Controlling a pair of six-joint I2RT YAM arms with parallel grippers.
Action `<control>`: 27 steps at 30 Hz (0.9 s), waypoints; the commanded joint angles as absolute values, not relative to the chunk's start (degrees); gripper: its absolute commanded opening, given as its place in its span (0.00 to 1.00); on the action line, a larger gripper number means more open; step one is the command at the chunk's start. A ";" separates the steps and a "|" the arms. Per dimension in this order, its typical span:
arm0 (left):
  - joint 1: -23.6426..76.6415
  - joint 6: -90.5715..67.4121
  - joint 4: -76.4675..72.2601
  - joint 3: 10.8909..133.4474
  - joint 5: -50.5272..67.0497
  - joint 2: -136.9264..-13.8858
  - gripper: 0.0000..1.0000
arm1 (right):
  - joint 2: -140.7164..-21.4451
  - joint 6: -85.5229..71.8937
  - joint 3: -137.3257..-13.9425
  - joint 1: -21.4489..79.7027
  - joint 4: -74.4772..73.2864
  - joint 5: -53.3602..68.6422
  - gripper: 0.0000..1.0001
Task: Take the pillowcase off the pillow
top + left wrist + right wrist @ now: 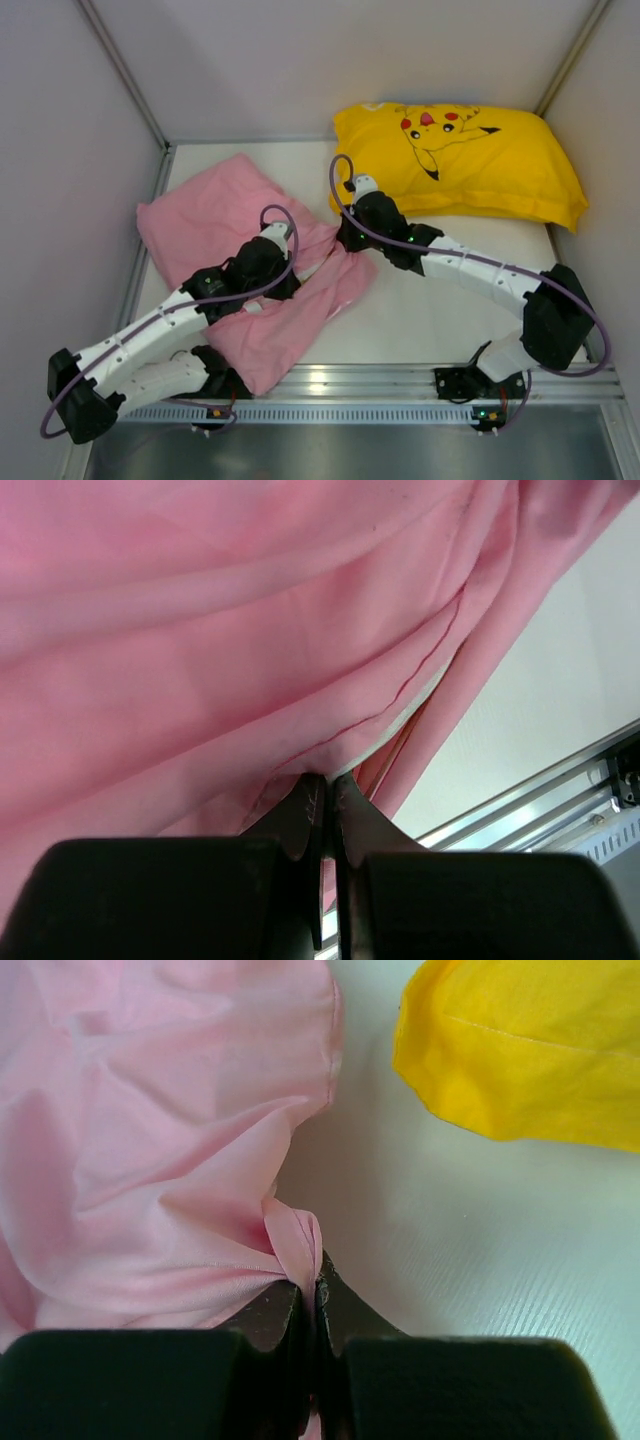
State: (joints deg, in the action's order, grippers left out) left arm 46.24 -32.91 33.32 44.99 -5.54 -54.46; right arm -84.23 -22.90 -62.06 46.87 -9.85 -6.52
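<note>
The pink pillowcase (215, 215) lies crumpled across the left half of the table and fills the left wrist view (250, 630). A thin pale strip of the pillow (400, 725) shows in a pink seam; the rest is hidden inside. My left gripper (295, 283) sits on the case's right side, and its tips (328, 778) are shut on pink cloth right beside that pale strip. My right gripper (347, 243) is at the case's right edge, and its tips (312, 1285) are shut on a small pinched fold of the pillowcase (130, 1110).
A yellow cartoon-print pillow (470, 160) lies at the back right, and its corner (520, 1050) is just beyond my right gripper. Bare white table (440, 300) separates them. A metal rail (400, 385) runs along the near edge, and walls close in on three sides.
</note>
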 commanded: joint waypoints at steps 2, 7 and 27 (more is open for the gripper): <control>46.67 -33.14 36.56 48.60 -0.27 -49.93 0.00 | -86.92 -21.79 -65.13 45.53 -8.08 -10.90 0.00; 46.67 -32.87 37.62 51.06 4.74 -46.07 0.00 | -90.79 -24.26 -64.51 44.03 -8.09 -7.56 0.00; 46.58 -39.11 37.44 61.44 -15.55 -43.50 0.00 | -83.95 -28.21 -48.43 51.67 6.50 -1.05 0.00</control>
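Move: The pillowcase's edge, still pinched in the right hand, lies about 14 cm right and 9 ahead of the left hand, roughly level. The bulk of the covered pillow is some 17 cm ahead of the left hand, 17 to its left and 8 below. From the right hand, the white pillow gripped by the left is some 9 cm back and 14 left, about level; the yellow pillow's middle is about 21 ahead, 28 right and 10 below. The white pillow is drawn upward against the pink pillowcase: the left hand keeps its pinch and lifts about 9 cm, easing back at first and then drifting left. The right hand, still gripping the case's edge, first pulls it down some 5 cm, then back and left towards the base by about 4 cm, so the two grips part mainly in height. Both grippers stay shut. ##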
